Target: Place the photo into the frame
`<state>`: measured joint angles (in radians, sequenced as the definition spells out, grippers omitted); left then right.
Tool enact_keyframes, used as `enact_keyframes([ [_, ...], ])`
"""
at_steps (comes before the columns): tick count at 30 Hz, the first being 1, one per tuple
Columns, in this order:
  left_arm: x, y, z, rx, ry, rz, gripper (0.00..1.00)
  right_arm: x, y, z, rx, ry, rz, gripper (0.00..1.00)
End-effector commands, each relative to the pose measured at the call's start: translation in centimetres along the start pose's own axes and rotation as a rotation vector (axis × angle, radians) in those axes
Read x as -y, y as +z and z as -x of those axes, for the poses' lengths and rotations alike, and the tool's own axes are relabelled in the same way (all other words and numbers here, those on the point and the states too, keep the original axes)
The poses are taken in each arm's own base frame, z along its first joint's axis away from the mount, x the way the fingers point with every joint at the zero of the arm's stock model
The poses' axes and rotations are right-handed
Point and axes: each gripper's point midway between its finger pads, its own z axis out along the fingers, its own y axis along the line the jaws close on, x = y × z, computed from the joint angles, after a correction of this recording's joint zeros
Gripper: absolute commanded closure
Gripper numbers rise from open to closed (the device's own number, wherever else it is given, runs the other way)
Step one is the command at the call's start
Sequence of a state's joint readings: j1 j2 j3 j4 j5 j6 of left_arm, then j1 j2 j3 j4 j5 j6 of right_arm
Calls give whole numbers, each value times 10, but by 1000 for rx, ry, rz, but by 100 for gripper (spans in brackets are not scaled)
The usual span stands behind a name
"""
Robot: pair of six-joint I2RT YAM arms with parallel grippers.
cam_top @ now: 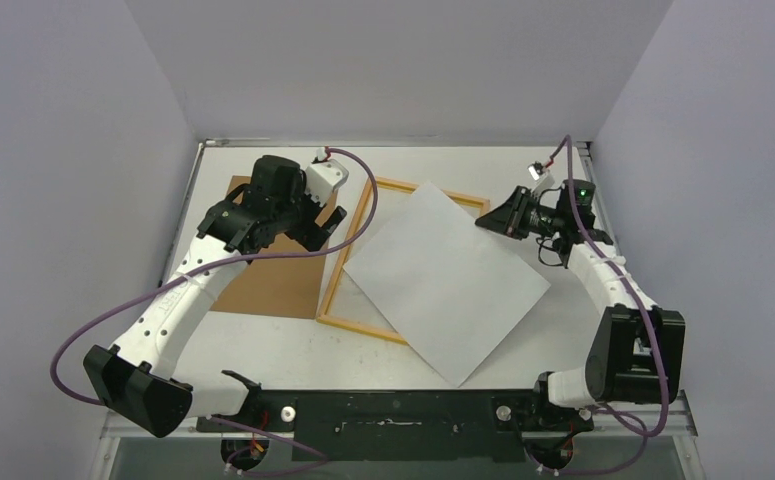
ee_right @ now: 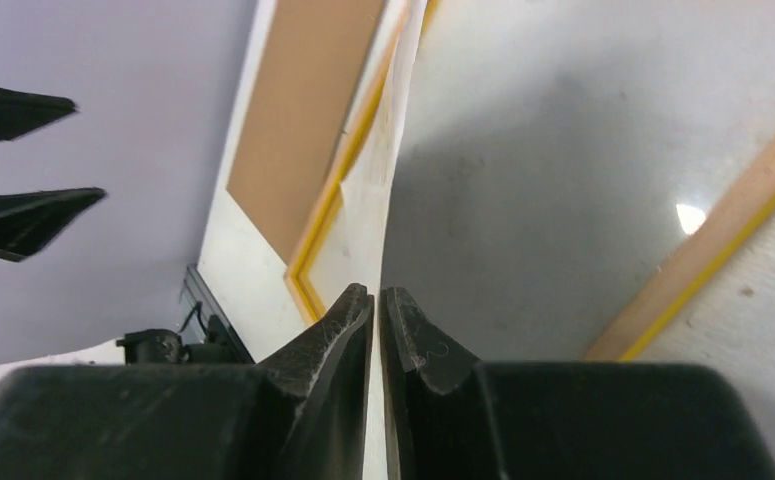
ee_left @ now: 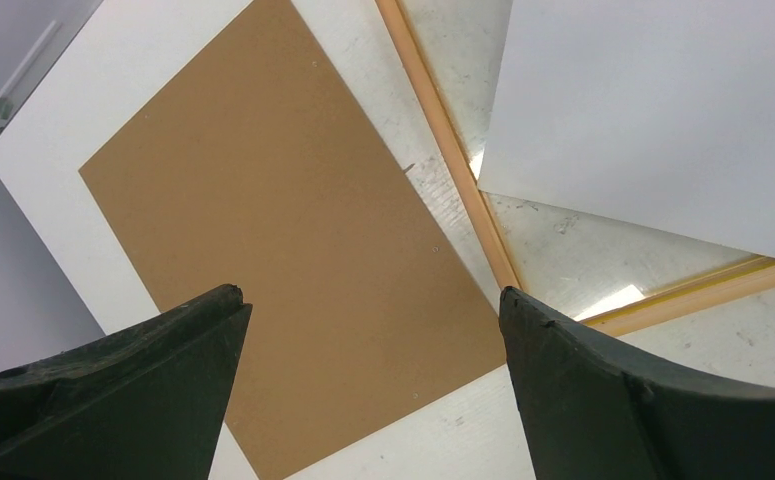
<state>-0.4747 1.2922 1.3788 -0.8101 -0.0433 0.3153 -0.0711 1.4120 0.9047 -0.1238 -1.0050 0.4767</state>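
Note:
The photo (cam_top: 443, 275) is held up white side up, skewed over the frame (cam_top: 345, 250), and sticks out past the frame's near right rail. My right gripper (cam_top: 485, 221) is shut on the photo's far right edge, by the frame's far right corner. In the right wrist view the sheet (ee_right: 378, 200) runs edge-on between the shut fingers (ee_right: 376, 292), with the frame's yellow-edged rail (ee_right: 723, 250) beside it. My left gripper (ee_left: 373, 295) hangs open and holds nothing. It is above the brown backing panel (ee_left: 283, 240), left of the frame's rail (ee_left: 453, 160) and the photo (ee_left: 653, 110).
The brown backing panel (cam_top: 273, 280) lies flat on the white table, left of the frame and partly under my left arm. Grey walls close in the table at the left, back and right. The arm bases stand on a black bar (cam_top: 393, 415) at the near edge.

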Motion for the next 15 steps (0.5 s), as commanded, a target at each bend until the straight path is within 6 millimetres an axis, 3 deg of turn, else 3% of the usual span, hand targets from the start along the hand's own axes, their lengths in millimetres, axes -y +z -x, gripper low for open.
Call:
enact_keyframes([
  [1, -4, -8, 18, 83, -35, 10, 4, -62, -15, 44, 155, -114, 170, 90],
  [4, -2, -7, 19, 85, -46, 3, 4, -70, -19, 54, 205, -108, 178, 92],
  [11, -3, -9, 18, 86, -51, 7, 4, -50, -19, 53, 213, -60, 106, 94],
  [13, -1, -7, 13, 77, -47, 4, 4, -37, -16, 46, 184, -59, 55, 93],
  [15, 0, -3, 8, 63, -45, -1, 4, -2, -14, 33, 126, -40, -107, 83],
])
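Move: The right hand still pinches the photo by the middle of its far right edge; the photo's middle hangs about 10 cm back, 7 cm left and 9 cm below it. The frame's middle is roughly 14 cm left, 5 cm back and 17 cm below, its far right corner about 8 cm ahead, 4 cm right and equally low. From the left hand, the frame's middle lies some 17 cm right, 4 cm back and 23 cm below. The photo's edge comes out of the right hand's pinch as that hand lifts up and away from the frame, about 6 cm, easing slightly forward and then sinking back about a centimetre. The wrist tips the fingers up by some 10 degrees; they stay nearly shut and end empty over the frame's far right part. ##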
